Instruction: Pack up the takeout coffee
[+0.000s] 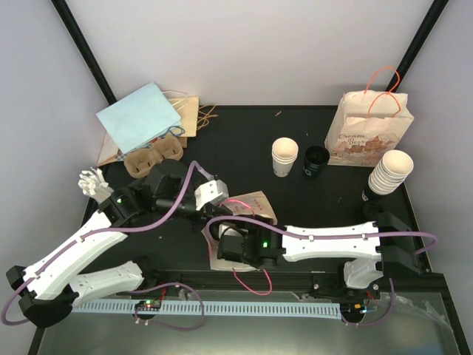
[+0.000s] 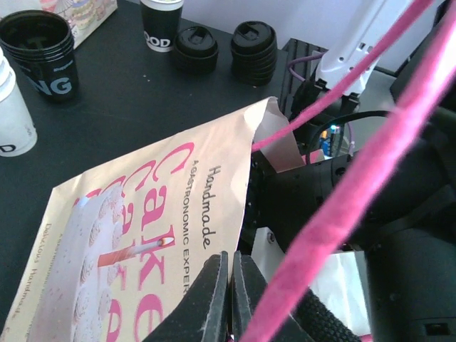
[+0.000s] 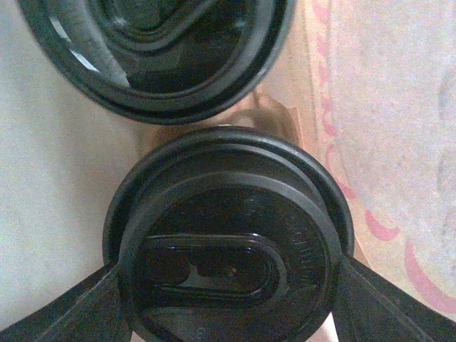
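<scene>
A tan paper bag (image 2: 142,214) printed with pink cake lettering lies on its side in the middle of the black table, its mouth toward the arms. My left gripper (image 2: 230,267) is shut on the rim of the bag's mouth, also seen from above (image 1: 211,194). My right gripper (image 3: 228,285) reaches inside the bag and is shut on a coffee cup with a black lid (image 3: 228,235), one finger (image 3: 68,313) on each side of it. A second lidded cup (image 3: 157,50) stands just beyond it inside the bag. From above, the right wrist (image 1: 244,248) sits at the bag's mouth.
A stack of white cups (image 1: 284,157) and a black cup (image 1: 316,163) stand mid-table. An upright printed bag (image 1: 369,133) and more white cups (image 1: 390,171) are at the right. Black lids (image 2: 253,46) lie nearby. A blue bag (image 1: 140,118) and cardboard carriers (image 1: 151,155) are at the back left.
</scene>
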Robot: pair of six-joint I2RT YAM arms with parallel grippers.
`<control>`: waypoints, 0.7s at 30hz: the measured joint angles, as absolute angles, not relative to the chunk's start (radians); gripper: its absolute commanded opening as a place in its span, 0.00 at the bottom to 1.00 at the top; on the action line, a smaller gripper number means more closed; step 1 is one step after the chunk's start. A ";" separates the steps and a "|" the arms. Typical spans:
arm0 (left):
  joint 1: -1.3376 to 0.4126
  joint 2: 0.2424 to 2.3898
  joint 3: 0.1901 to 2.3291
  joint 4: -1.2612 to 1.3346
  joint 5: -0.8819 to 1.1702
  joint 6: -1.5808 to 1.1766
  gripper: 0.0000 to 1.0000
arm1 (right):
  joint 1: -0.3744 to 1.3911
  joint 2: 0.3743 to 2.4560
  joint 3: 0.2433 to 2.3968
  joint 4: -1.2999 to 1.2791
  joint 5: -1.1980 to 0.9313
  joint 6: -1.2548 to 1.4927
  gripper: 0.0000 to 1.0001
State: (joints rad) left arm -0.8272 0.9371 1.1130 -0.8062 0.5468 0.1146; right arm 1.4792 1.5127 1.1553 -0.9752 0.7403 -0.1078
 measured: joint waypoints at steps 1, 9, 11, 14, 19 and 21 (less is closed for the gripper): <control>-0.827 0.937 1.113 -0.808 0.554 0.113 0.08 | 1.481 1.513 1.151 -0.976 0.738 -0.102 0.52; -0.833 0.924 1.113 -0.801 0.561 0.084 0.31 | 1.486 1.513 1.137 -0.976 0.734 -0.083 0.52; -0.833 0.914 1.113 -0.798 0.560 0.075 0.44 | 1.486 1.513 1.136 -0.976 0.734 -0.080 0.52; -0.833 0.899 1.113 -0.796 0.555 0.067 0.64 | 1.486 1.513 1.134 -0.975 0.734 -0.079 0.52; -0.833 0.864 1.122 -0.800 0.513 0.050 0.98 | 1.489 1.513 1.132 -0.975 0.735 -0.079 0.52; -0.833 0.842 1.134 -0.800 0.481 0.043 0.99 | 1.491 1.513 1.132 -0.975 0.735 -0.079 0.52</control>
State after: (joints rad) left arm -0.8326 0.8425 1.1336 -0.7998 0.4808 0.0425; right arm 1.4910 1.5127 1.1324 -0.9752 0.7349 -0.0788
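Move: The left fingers pinch the bag's rim by the root of a pink handle; the bag's middle lies roughly 6 cm ahead, 7 cm right and 15 cm below. The cup stack is some 24 cm ahead, 19 cm right, the black cup 24 cm ahead, 29 cm right, both about 23 cm lower. In the right hand, the held lidded cup's middle is about 4 cm below and 2 cm ahead; the second lidded cup stands 8 cm left of this hand. Upward and a little to its left, the left hand rises about 3 cm, most of it late, while its fingers spread from shut to nearly wide open and let go of the bag's rim. Inside the bag the right hand settles down less than 1 cm, then stays there, still gripping the lidded cup beside the second one. ##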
